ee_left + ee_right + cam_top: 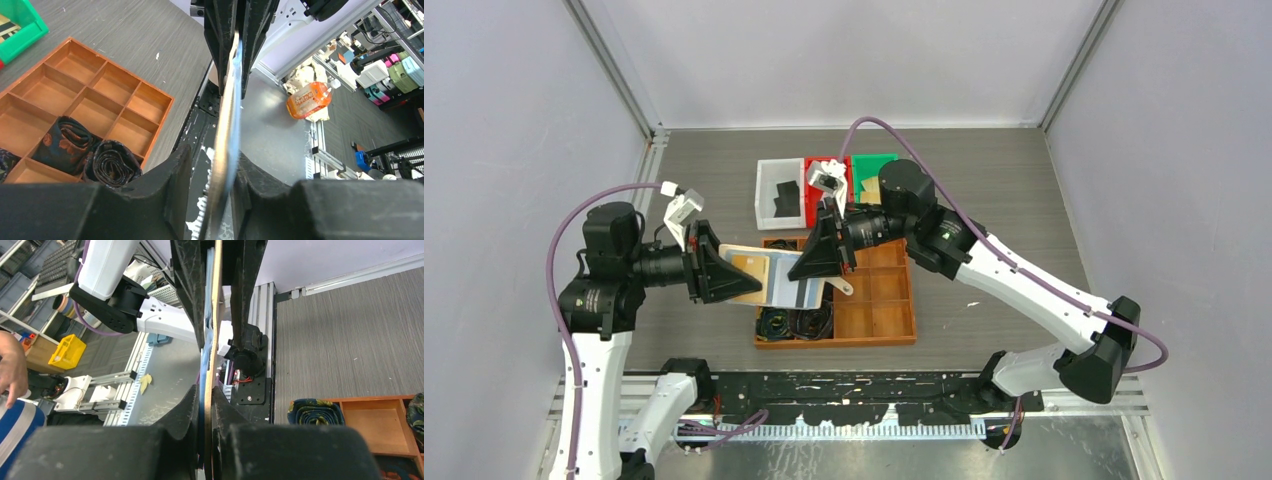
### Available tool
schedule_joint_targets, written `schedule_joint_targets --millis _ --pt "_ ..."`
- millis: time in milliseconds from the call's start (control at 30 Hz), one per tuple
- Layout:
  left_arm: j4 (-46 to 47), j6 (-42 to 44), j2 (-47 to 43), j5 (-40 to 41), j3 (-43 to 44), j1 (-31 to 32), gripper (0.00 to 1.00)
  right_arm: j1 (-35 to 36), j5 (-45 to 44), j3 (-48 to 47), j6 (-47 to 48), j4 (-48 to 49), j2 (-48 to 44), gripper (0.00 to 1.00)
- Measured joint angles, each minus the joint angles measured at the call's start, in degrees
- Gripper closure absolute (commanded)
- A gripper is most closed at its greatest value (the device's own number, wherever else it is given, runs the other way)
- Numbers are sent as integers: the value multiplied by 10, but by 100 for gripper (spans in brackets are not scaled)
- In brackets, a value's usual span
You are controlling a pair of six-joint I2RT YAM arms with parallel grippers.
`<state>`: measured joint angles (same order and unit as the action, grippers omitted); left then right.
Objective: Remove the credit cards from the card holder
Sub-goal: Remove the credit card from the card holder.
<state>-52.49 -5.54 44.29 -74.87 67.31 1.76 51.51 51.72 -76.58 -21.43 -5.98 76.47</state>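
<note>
The tan card holder (776, 281) hangs open in the air over the wooden tray, stretched between both grippers. Its pale blue inner side faces up, and a gold credit card (749, 265) shows in a pocket at its left end. My right gripper (798, 270) is shut on the holder's right end, the fingers pressed on both faces (214, 340). My left gripper (752, 283) straddles the left end. In the left wrist view the holder (227, 125) rests against one finger with a gap to the other (172, 170), so this gripper (212, 175) stands open.
A wooden divided tray (879, 300) lies under the holder, with dark coiled rolls (789, 322) in its near-left cells. Behind it stand a white bin (780, 193) with dark flat pieces, a red bin (812, 190) and a green bin (874, 170).
</note>
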Motion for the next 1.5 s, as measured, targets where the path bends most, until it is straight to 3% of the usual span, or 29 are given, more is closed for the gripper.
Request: schedule_joint_targets --millis 233,367,433,500,533,633,733,900,1200,1233,1267,1367,1433,1500 --pt "25 -29 0 0 0 0 87 0 -4 7 14 -18 -11 98" --pt "35 -46 -1 -2 0 0 96 -1 -10 7 15 -18 -11 73" --pt "47 -59 -1 -4 -1 0 98 -2 -14 7 10 -14 -11 68" --pt "58 -69 -2 -5 -4 0 97 -2 -16 10 5 -8 -11 70" --pt "64 -76 -2 -7 -6 0 94 -2 -17 13 1 -3 -11 78" --pt "73 -91 -2 -11 -11 0 76 -2 -18 18 -13 13 -10 92" --pt "81 -101 -2 -17 -12 0 70 -2 -20 19 -25 24 -7 99" --pt "83 -106 -7 -25 -12 0 70 -2 -24 19 -31 29 -2 99" --pt "83 -106 -6 -29 -12 0 83 -2 -26 20 -25 20 -2 99" --pt "83 -106 -4 -27 -12 0 87 -2 -26 21 -24 20 -2 97" --pt "82 -107 0 -26 -11 0 90 -2 -26 22 -24 20 -3 87" --pt "79 -108 10 -11 -10 0 99 -2 -28 27 -24 20 -5 51" --pt "79 -109 14 2 -10 0 100 -3 -35 30 -28 21 -6 42" --pt "79 -109 15 20 -10 0 100 -3 -49 32 -30 21 -8 39"
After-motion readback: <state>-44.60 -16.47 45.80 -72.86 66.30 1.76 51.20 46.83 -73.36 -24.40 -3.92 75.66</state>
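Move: The card holder hangs between the hands: its middle lies about 3 cm to the left hand's right and 1 cm ahead, and about 3 cm to the right hand's left and 1 cm back, near the height of both. From the left hand, the orange tray's middle is some 35 cm below, 5 cm ahead and 11 cm right; the white bin is equally low, about 26 cm ahead and straight in line. The card holder, loosely between the left fingers and still pinched by the right, gets regripped: the left fingers close, ease open and close again while that hand rises about 1.5 cm, then pushes some 2 cm forward, sinking slightly. The right fingers briefly loosen and re-close as their hand creeps about 1 cm forward and down, then open about halfway around the holder at the end. ##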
